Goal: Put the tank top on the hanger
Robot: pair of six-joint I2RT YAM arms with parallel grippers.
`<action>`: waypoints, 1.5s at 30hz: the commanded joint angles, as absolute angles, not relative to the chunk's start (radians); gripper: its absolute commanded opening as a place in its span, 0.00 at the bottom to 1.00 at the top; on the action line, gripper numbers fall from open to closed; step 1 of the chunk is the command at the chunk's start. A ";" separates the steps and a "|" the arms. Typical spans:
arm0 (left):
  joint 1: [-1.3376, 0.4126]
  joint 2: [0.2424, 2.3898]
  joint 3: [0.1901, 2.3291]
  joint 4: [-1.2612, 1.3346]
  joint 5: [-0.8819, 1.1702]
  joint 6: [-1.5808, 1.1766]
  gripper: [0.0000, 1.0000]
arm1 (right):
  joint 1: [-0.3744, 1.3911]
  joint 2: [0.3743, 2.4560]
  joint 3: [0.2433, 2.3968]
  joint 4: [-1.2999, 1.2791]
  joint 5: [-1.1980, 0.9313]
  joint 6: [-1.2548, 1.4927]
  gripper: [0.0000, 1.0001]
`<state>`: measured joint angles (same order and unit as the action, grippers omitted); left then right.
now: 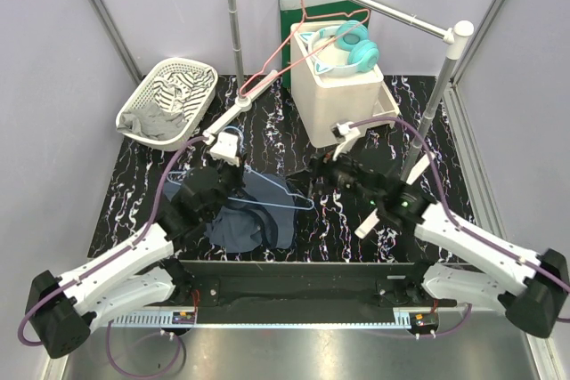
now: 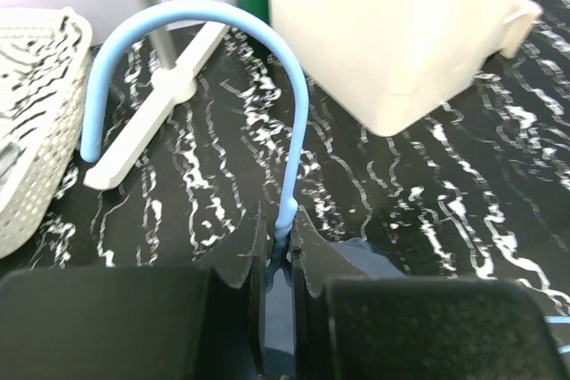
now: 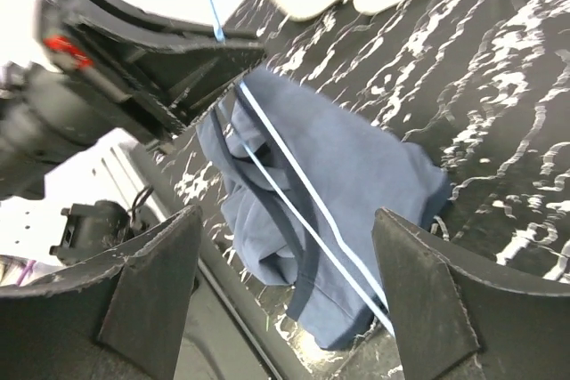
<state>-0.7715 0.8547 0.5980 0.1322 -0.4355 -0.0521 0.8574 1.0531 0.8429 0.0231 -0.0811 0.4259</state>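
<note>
The navy tank top [image 1: 254, 217] lies crumpled on the black marbled table, near the front. The light-blue hanger [image 1: 283, 198] is held above it, with its hook [image 2: 214, 20] pointing to the back. My left gripper [image 1: 224, 169] is shut on the hanger's neck just below the hook; it shows pinched between the fingers in the left wrist view [image 2: 283, 242]. My right gripper [image 1: 322, 172] is open and empty, hovering just right of the top. In the right wrist view its fingers [image 3: 151, 300] frame the tank top [image 3: 356, 175] and the hanger's wires [image 3: 298, 180].
A white basket [image 1: 200, 73] with grey and striped cloth stands at the back left. A white box [image 1: 343, 100] with teal headphones stands at the back middle. A pink-red hanger [image 1: 289, 37] hangs on the rail, whose stand foot [image 1: 233, 113] lies behind the left gripper.
</note>
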 commanded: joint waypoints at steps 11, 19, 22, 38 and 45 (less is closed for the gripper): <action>-0.772 0.819 0.540 0.258 -0.592 -0.067 0.00 | 1.156 1.098 0.649 0.066 0.171 0.577 0.80; -0.772 0.788 0.520 0.250 -0.584 -0.084 0.00 | 1.276 1.351 0.718 0.114 0.373 0.791 0.78; -0.772 0.785 0.522 0.242 -0.577 -0.090 0.00 | 1.304 1.436 0.752 0.107 0.413 0.827 0.77; -0.772 0.722 0.502 0.242 -0.571 -0.103 0.00 | 1.295 1.595 0.808 -0.057 0.603 0.919 0.41; -0.772 0.715 0.500 0.235 -0.575 -0.104 0.00 | 1.201 1.547 0.772 -0.061 0.584 0.900 0.00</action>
<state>-0.7712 0.7341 0.4999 0.1738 -0.5568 -0.0971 1.2507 1.5993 0.7765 -0.0513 0.5301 0.8997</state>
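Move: The spot on the tank top's right edge that the empty, open right hand goes for lies roughly 23 cm below it, 6 cm back and 4 cm to its left, with the garment's middle about 1 cm back and 12 cm left at that same depth. The hanger's right end hangs about 7 cm below this hand, 3 cm back and 3 cm right. From the left hand, the edge is some 11 cm back, 12 cm right and 20 cm down. The right hand plunges about 23 cm to the tank top, swinging back some 9 cm and over to the left on the near side of the hanger's right end, its fingers tipping roughly 30 degrees steeper and turning clockwise, then eases forward and right low down while they close from wide open to pinch the dark-hemmed edge. Meanwhile the left hand keeps its pinch on the neck of the hanger's hook, carries the hanger about 3 cm left and turns it slightly counter-clockwise. ##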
